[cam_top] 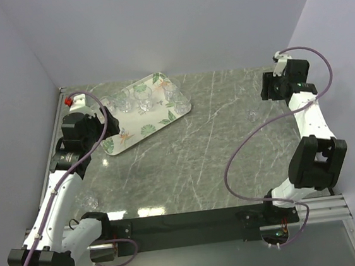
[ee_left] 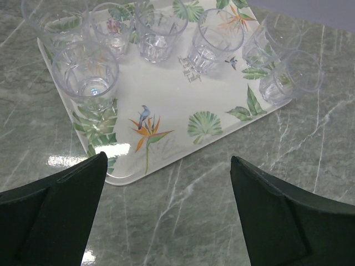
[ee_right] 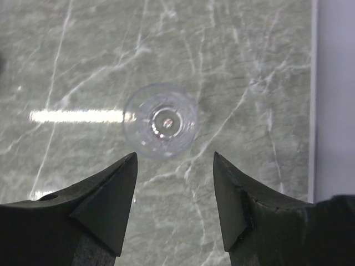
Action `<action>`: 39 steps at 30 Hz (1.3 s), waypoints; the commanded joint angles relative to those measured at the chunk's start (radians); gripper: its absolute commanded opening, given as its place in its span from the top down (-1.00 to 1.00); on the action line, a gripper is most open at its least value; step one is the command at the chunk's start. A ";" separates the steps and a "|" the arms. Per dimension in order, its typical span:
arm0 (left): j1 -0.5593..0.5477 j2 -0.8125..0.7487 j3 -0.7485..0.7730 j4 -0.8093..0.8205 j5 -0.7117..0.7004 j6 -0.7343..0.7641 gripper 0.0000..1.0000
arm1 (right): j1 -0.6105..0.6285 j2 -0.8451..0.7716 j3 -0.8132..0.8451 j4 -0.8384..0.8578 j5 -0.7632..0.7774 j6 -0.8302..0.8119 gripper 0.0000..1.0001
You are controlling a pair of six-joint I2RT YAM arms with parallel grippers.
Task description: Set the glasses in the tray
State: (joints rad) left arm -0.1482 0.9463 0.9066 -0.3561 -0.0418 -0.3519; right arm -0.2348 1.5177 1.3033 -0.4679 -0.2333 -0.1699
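The leaf-printed tray [cam_top: 157, 117] lies at the back left of the table and holds several clear glasses [cam_top: 140, 96]. In the left wrist view the glasses [ee_left: 91, 77] stand in a row along the tray's [ee_left: 166, 105] far side. My left gripper [ee_left: 168, 158] hovers open over the tray's near edge with nothing between its fingers; it also shows in the top view [cam_top: 110, 123]. One lone glass [ee_right: 161, 121] stands upright on the marble just ahead of my open right gripper [ee_right: 175, 155]. From above, that glass [cam_top: 252, 115] sits left of and nearer than the right gripper [cam_top: 269, 90]. Another glass [cam_top: 88, 199] stands beside the left arm.
The grey walls close the table in at the back and both sides. A white strip of the table's edge [ee_right: 333, 94] runs to the right of the lone glass. A purple cable [cam_top: 254, 134] loops over the marble by the right arm.
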 commanded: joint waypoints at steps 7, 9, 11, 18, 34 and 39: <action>-0.001 -0.004 -0.002 0.039 0.017 0.025 -0.98 | -0.009 0.174 0.172 -0.061 0.052 0.096 -0.22; -0.001 -0.004 -0.002 0.039 0.019 0.027 -0.97 | -0.008 0.214 0.226 -0.115 0.016 0.093 -0.16; -0.001 -0.004 -0.002 0.039 0.019 0.027 -0.97 | -0.008 0.268 0.261 -0.156 0.002 0.089 -0.14; -0.001 -0.004 -0.003 0.040 0.026 0.028 -0.97 | -0.008 0.335 0.267 -0.153 -0.008 0.084 -0.09; -0.001 -0.011 -0.005 0.043 0.034 0.030 -0.96 | -0.006 0.407 0.263 -0.132 0.058 0.096 0.35; -0.001 -0.040 -0.015 0.063 0.082 0.036 -0.96 | -0.006 0.403 0.252 -0.126 0.049 0.099 0.87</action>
State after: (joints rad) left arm -0.1482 0.9428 0.9024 -0.3504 -0.0013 -0.3336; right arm -0.2363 1.9305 1.5337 -0.6140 -0.1829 -0.0772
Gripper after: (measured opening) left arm 0.983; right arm 0.110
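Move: The glass to be gripped stands some 15 cm below the right hand, about 4 cm to its left and 2 cm ahead. From this same hand, the table's right edge runs roughly 16 cm to the right, level with it, and the tray's middle lies some 52 cm left and 9 cm ahead. The tray's nearest glass is about 34 cm left and 11 cm ahead. From the left hand, the glass to be gripped lies around 54 cm right and 12 cm ahead. The right fingertips pinch the glass's right-hand wall at the rim, one finger inside the glass and one outside. The hand gets there by going forward and slightly right, then mainly down, about 11 cm in all, while the wrist tips some 20 degrees farther downward; the half-open fingers narrow on the way and close nearly shut at the bottom. ##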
